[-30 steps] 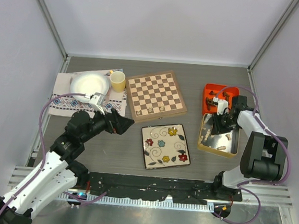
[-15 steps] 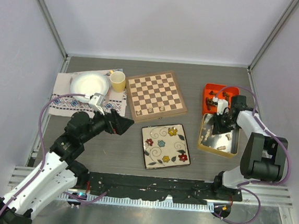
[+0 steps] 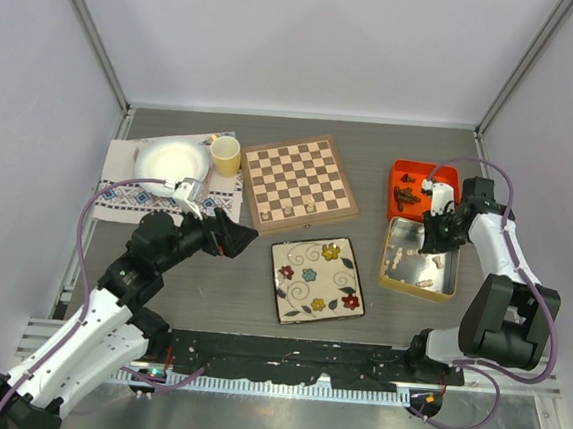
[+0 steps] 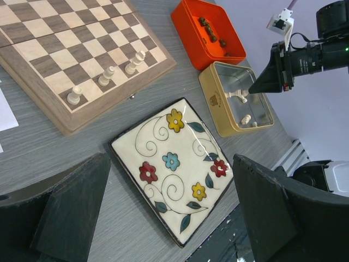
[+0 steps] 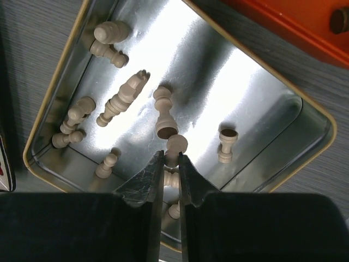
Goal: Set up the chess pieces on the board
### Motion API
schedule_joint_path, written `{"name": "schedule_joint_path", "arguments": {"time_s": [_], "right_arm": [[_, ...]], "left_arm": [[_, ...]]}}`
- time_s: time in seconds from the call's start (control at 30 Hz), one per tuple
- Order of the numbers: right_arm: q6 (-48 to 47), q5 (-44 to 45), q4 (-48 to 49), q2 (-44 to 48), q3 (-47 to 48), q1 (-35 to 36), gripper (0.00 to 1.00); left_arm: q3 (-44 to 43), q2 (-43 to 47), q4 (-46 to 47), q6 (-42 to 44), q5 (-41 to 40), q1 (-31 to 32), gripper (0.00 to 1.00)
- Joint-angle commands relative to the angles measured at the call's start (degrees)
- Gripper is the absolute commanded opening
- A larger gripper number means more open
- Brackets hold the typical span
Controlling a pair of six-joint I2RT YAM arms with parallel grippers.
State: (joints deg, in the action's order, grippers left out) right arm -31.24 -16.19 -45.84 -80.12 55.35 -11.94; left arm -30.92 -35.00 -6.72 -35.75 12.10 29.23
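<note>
My right gripper [image 5: 170, 155] is shut on a pale chess piece [image 5: 176, 144], holding it by the neck above the gold tin [image 5: 245, 87]. Several more pale chess pieces [image 5: 122, 98] lie loose in that tin [image 3: 416, 286]. Dark pieces [image 4: 212, 31] sit in the orange box [image 3: 443, 176]. The board [image 3: 299, 181] lies at centre back, and three pale pieces [image 4: 109, 75] stand along its near edge. My left gripper [image 4: 172, 218] hangs open and empty over the table, left of the floral plate. From the left wrist I see the right gripper [image 4: 252, 90] with the pale piece [image 4: 239, 95] at its tip.
A square floral plate [image 3: 316, 279] lies in front of the board. At the back left a white plate [image 3: 171, 159] and a yellow cup [image 3: 225, 155] rest on a patterned cloth [image 3: 127, 196]. The orange box touches the tin's far side.
The right gripper has closed on a pale piece in the tin and risen with it, its arm swinging slightly right. The left arm has stayed where it was.
</note>
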Motion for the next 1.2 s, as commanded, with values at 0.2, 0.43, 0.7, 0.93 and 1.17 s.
{"name": "schedule_joint_path", "arguments": {"time_s": [0.2, 0.43, 0.7, 0.93, 1.17], "right_arm": [[-0.14, -5.87, -3.55, 5.75, 9.41, -0.45, 0.08], [1.18, -12.53, -4.78, 5.68, 11.71, -0.36, 0.08], [4.35, -22.92, -4.25, 2.16, 13.55, 2.27, 0.08], [6.72, -18.45, -0.74, -6.35, 20.57, 17.63, 0.08], [8.65, -10.19, -1.88, -23.04, 38.83, 26.0, 0.09]], "left_arm": [[0.24, 1.16, 2.06, 0.42, 1.7, -0.23, 1.0], [0.68, 0.9, 2.68, 0.42, 2.31, -0.23, 1.0], [0.07, 0.02, 2.5, 0.94, 2.84, -0.23, 1.0], [0.24, -0.24, 2.15, 0.68, 2.4, -0.23, 1.0], [0.77, 2.04, -0.48, 0.94, 0.3, -0.23, 1.0]]}}
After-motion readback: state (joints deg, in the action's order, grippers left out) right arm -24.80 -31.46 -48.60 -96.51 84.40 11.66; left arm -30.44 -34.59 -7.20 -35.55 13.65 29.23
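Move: The right hand already pinches a white chess piece over the middle of the tan box. The near row at the board's right end lies some 25 cm to its left, 14 cm ahead and about 2 cm below; the closest standing piece is about 6 cm left of that place. The red box is 19 cm straight ahead, the flowered tile 27 cm left and 8 cm back. From the left hand, that place is roughly 23 cm ahead, 20 cm right and 15 cm lower. With its fingers kept shut on the white piece, the right hand first rises about 8 cm over the tan box, easing forward and tipping the fingertips outward. It then stays at that height and sweeps left about 16 cm and some 5 cm forward, speeding up towards the near right part of the chessboard, while the wrist swings the fingers leftward and turns some 20 degrees counter-clockwise. ##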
